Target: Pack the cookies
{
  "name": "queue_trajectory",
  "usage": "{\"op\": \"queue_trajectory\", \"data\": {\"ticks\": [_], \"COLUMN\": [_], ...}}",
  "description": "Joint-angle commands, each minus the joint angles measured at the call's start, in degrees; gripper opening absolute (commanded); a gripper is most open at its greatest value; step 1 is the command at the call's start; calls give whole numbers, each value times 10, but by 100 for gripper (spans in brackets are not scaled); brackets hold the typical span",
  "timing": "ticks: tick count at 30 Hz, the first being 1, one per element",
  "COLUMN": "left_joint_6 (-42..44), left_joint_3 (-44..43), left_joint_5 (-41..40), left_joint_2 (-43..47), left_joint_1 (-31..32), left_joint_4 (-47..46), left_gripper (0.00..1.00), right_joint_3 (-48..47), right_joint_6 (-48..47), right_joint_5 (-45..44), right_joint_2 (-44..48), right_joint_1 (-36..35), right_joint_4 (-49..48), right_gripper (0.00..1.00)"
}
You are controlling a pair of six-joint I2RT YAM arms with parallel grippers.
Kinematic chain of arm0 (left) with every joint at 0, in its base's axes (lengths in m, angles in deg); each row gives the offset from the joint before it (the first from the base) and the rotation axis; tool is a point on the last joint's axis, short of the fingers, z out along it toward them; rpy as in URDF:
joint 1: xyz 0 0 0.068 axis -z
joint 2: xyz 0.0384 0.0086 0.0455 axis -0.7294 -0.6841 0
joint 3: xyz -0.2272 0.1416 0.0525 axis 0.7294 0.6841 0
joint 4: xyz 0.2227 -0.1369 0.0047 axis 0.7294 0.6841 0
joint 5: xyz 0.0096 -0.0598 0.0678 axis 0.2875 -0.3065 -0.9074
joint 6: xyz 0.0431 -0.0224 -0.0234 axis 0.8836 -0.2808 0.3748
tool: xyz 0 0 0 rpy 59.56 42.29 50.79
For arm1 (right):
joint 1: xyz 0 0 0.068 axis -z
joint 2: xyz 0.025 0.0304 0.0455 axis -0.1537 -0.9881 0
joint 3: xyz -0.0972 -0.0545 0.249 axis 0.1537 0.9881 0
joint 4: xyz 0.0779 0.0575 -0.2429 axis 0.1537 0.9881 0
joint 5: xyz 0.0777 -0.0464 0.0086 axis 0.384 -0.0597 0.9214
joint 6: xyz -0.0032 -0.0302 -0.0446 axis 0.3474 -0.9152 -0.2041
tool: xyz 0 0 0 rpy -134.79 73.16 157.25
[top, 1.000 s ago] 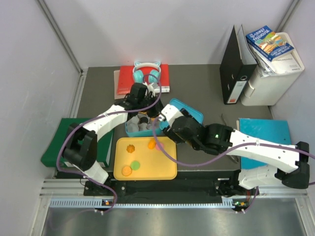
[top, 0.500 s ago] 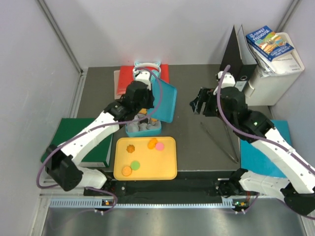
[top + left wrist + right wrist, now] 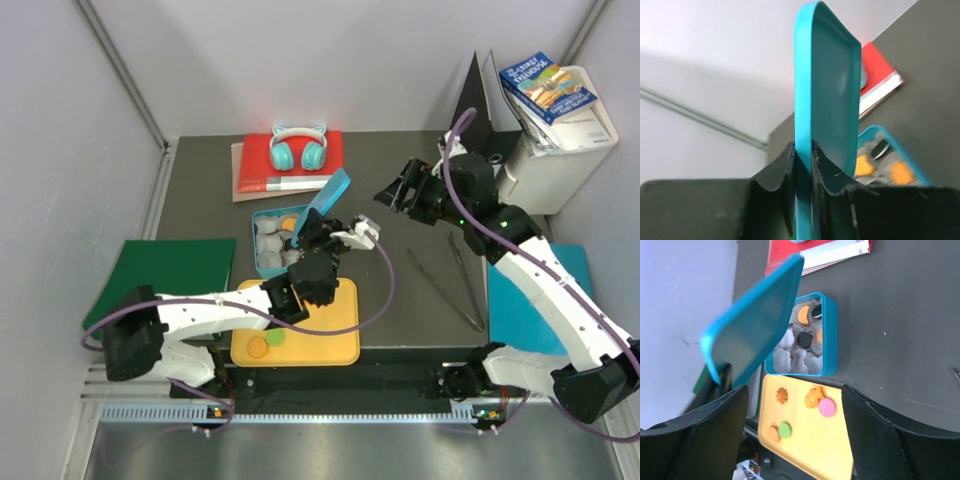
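A teal lid [image 3: 326, 198] stands tilted on edge over the right side of the open teal box [image 3: 262, 268], and my left gripper [image 3: 311, 230] is shut on its lower edge. In the left wrist view both fingers [image 3: 783, 170] press the lid [image 3: 830, 90]. The box [image 3: 828, 335] holds grey paper cups with orange [image 3: 803, 315] and black [image 3: 804, 339] cookies. On the yellow tray [image 3: 805, 450] lie a scalloped orange cookie [image 3: 782, 395], an orange one [image 3: 813, 397], a pink one [image 3: 827, 407], a green one [image 3: 785, 429] and another orange one [image 3: 773, 433]. My right gripper [image 3: 392, 193] hangs open and empty, high at the back right.
A red book with teal headphones [image 3: 299, 150] lies behind the box. A green folder [image 3: 160, 275] is at the left, a teal folder [image 3: 535, 270] at the right. Metal tongs [image 3: 445, 278] lie right of the tray. A black binder [image 3: 480, 140] and a white box [image 3: 555, 150] stand at the back right.
The right arm pulled away from the box to the back right and its jaws spread wider. The left arm now reaches high across the tray, still gripping the raised lid.
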Motion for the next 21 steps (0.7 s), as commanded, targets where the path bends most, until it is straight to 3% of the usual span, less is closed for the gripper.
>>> {"op": "queue_trajectory", "data": {"ticks": [1, 12, 17, 21], "left_joint_6": [215, 448, 485, 498], "left_joint_3": [32, 129, 140, 144], "left_joint_5": [-58, 58, 75, 80], "left_joint_2": [-7, -88, -131, -135], "left_joint_1": [23, 99, 118, 124], "left_joint_4": [-239, -470, -523, -535], "left_gripper": [0, 0, 0, 0], "right_joint_3": [-14, 41, 64, 54], "right_joint_6": [39, 49, 62, 42], "right_joint_5": [73, 249, 273, 309], "right_joint_2": [19, -68, -79, -98], "right_joint_1": [48, 98, 117, 118], "right_joint_4": [-48, -156, -211, -201], "right_gripper": [74, 78, 79, 79]}}
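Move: Off to the right hand's left, about 13 cm and roughly level in height and reach, is the lid's middle, aloft in the left hand. The left fingers already pinch its long edge, its middle about 3 cm ahead of them. The cookie box stands below, some 25 cm down, 3 cm ahead and 7 cm left of the left hand; the yellow tray lies about 15 cm back and 5 cm left of that hand, equally low. Bringing the held lid to the open right gripper, the left hand swings right, back and down, about 5 cm or more each way, rolling some 35 degrees with its left side rising. The right hand first lifts slightly, then dips about 4 cm and eases 3 cm forward, turning a little, jaws staying open around the line of the lid's right end; no touch can be made out. ##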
